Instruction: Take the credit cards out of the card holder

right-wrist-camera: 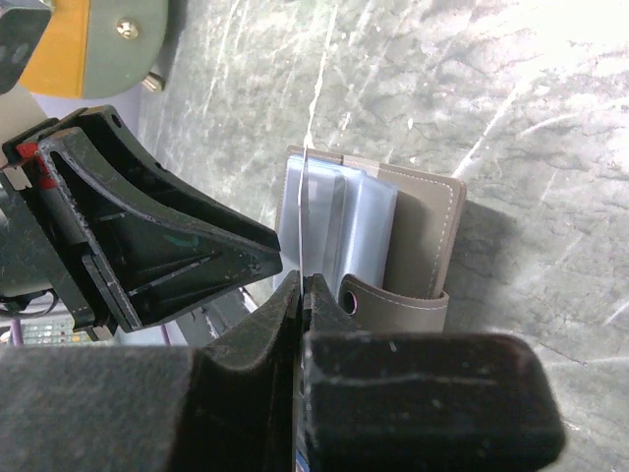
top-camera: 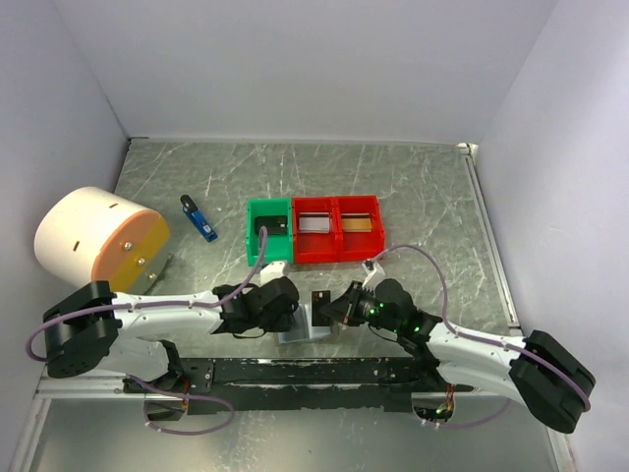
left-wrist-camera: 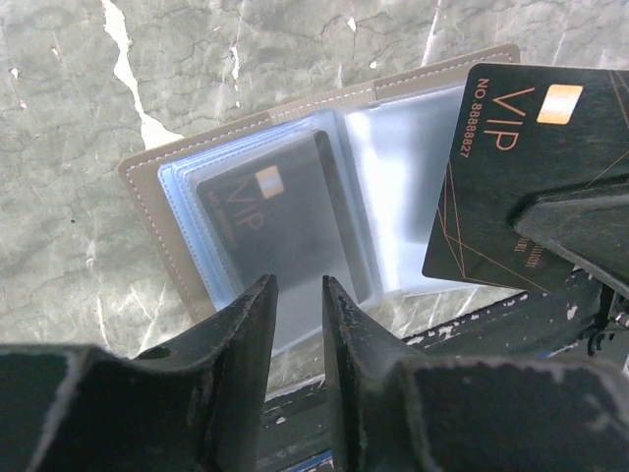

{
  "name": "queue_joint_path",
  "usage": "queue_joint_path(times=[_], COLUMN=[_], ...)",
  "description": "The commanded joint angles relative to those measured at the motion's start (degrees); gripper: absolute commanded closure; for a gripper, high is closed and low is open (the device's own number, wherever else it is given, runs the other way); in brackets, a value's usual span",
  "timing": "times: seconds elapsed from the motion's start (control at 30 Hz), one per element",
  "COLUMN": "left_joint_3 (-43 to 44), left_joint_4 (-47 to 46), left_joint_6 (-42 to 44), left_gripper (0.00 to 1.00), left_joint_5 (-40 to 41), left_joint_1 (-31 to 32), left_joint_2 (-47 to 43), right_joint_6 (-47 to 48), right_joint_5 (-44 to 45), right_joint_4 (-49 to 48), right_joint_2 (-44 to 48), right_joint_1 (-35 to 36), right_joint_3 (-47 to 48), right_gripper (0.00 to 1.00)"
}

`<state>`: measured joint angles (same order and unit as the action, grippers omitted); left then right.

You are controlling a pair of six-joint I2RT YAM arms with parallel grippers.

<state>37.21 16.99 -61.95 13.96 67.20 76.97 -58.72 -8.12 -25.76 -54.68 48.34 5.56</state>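
The grey card holder (top-camera: 298,334) (left-wrist-camera: 157,197) (right-wrist-camera: 425,228) lies open on the table near the front edge, its clear sleeves fanned out. A black VIP credit card (left-wrist-camera: 265,211) sits inside a left sleeve. My right gripper (right-wrist-camera: 306,281) (top-camera: 341,306) is shut on another black VIP credit card (left-wrist-camera: 521,167) (top-camera: 321,300), holding it tilted, face up, above the holder's right half; its thin edge (right-wrist-camera: 307,197) shows in the right wrist view. My left gripper (left-wrist-camera: 300,285) (top-camera: 291,313) hovers at the holder's near edge, jaws a narrow gap apart with nothing between them.
A green tray (top-camera: 252,236) and two red trays (top-camera: 336,258) with cards in them stand behind the holder. A blue-and-black gadget (top-camera: 198,218) and a white-and-orange drum (top-camera: 98,239) are at the left. White walls enclose the table.
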Motion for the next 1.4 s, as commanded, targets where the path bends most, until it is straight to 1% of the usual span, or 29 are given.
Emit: queue_joint_path(times=[0.0,0.1,0.17,0.3,0.43,0.5,0.6,0.73,0.77,0.8,0.93,1.07,1.17,1.23,1.33,1.37], left_joint_3=[-0.64,-1.13,-1.34,0.11,4.38,8.61,15.42,23.64,24.17,24.70,22.30,16.12,10.09,11.81,10.76,11.03], left_joint_4=[-0.07,-0.64,-0.53,2.70,6.75,11.88,19.20,28.92,29.78,30.12,28.58,25.45,23.39,24.74,22.46,22.46], left_joint_6=[-0.18,0.10,0.25,0.73,5.06,6.79,11.70,19.31,21.30,22.77,26.72,29.35,28.14,27.85,29.37,30.36], left_gripper=[0.61,0.56,0.51,0.37,0.24,0.16,0.14,0.12,0.08,0.00,0.01,0.01,0.01,0.01,0.01,0.01], left_joint_5=[1.52,1.19,1.12,2.54,1.85,2.54,1.10,4.54,4.96,5.10,7.88,10.46,13.63,13.80,16.01,15.40], left_joint_1=[0.38,0.30,0.31,0.31,-1.63,-4.19,-10.41,-17.07,-18.67,-20.73,-27.22,-32.15,-32.78,-32.81,-32.81,-32.90], left_joint_2=[-2.96,-4.57,-5.47,-6.59,-5.91,-4.99,-4.39,-5.87,-6.92,-8.10,-15.38,-20.41,-23.76,-24.29,-24.97,-24.41], right_joint_6=[2.05,2.75,3.35,4.81,7.43,8.62,11.17,12.60,12.84,13.08,15.09,18.24,20.35,22.10,25.50,26.41], right_joint_5=[-0.31,-1.33,-1.62,-2.35,-1.12,0.30,3.06,5.30,5.76,6.28,8.94,10.54,11.00,11.16,11.96,12.43], right_joint_4=[-1.14,-2.62,-2.65,-3.04,-1.29,0.49,4.55,9.28,10.17,10.85,13.79,16.50,15.33,15.74,16.25,16.91], right_joint_2=[2.43,3.47,4.14,6.71,11.31,14.30,18.42,22.59,23.45,24.03,24.90,21.89,17.98,14.97,9.65,7.75], right_joint_1=[0.18,0.23,0.25,0.30,0.57,0.58,0.64,0.67,0.72,0.71,0.73,0.68,0.73,0.62,0.65,0.62], right_joint_3=[-0.04,-0.61,-0.46,-0.50,-0.66,-0.77,-0.09,0.83,1.05,1.15,3.06,7.57,10.32,12.98,16.98,18.45], right_gripper=[1.00,1.00,1.00,1.00,1.00,1.00,1.00,1.00,1.00,1.00,1.00,1.00,1.00,1.00,1.00,1.00])
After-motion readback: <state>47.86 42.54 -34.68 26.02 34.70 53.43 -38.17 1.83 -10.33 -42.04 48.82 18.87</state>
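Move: The right hand already holds the black VIP card clear of the card holder. The green bin is roughly 24 cm ahead of it and 15 cm to its left, a few centimetres lower; the nearer red bin is just as far ahead but only 3 cm left. The card holder lies level with it, 6 cm left and 5 cm below. From the empty left hand, the holder's middle is some 3 cm ahead, 3 cm right and 3 cm below. Upward first with both hands: the right lifts the black card nearly 10 cm in all, fingers still shut on it and tipping up about 25 degrees, and eases forward only late. The left, opening wide, rises slowly, then sweeps forward and up away from the holder and swings well left, sinking a little at the end over bare table left of the green bin. ##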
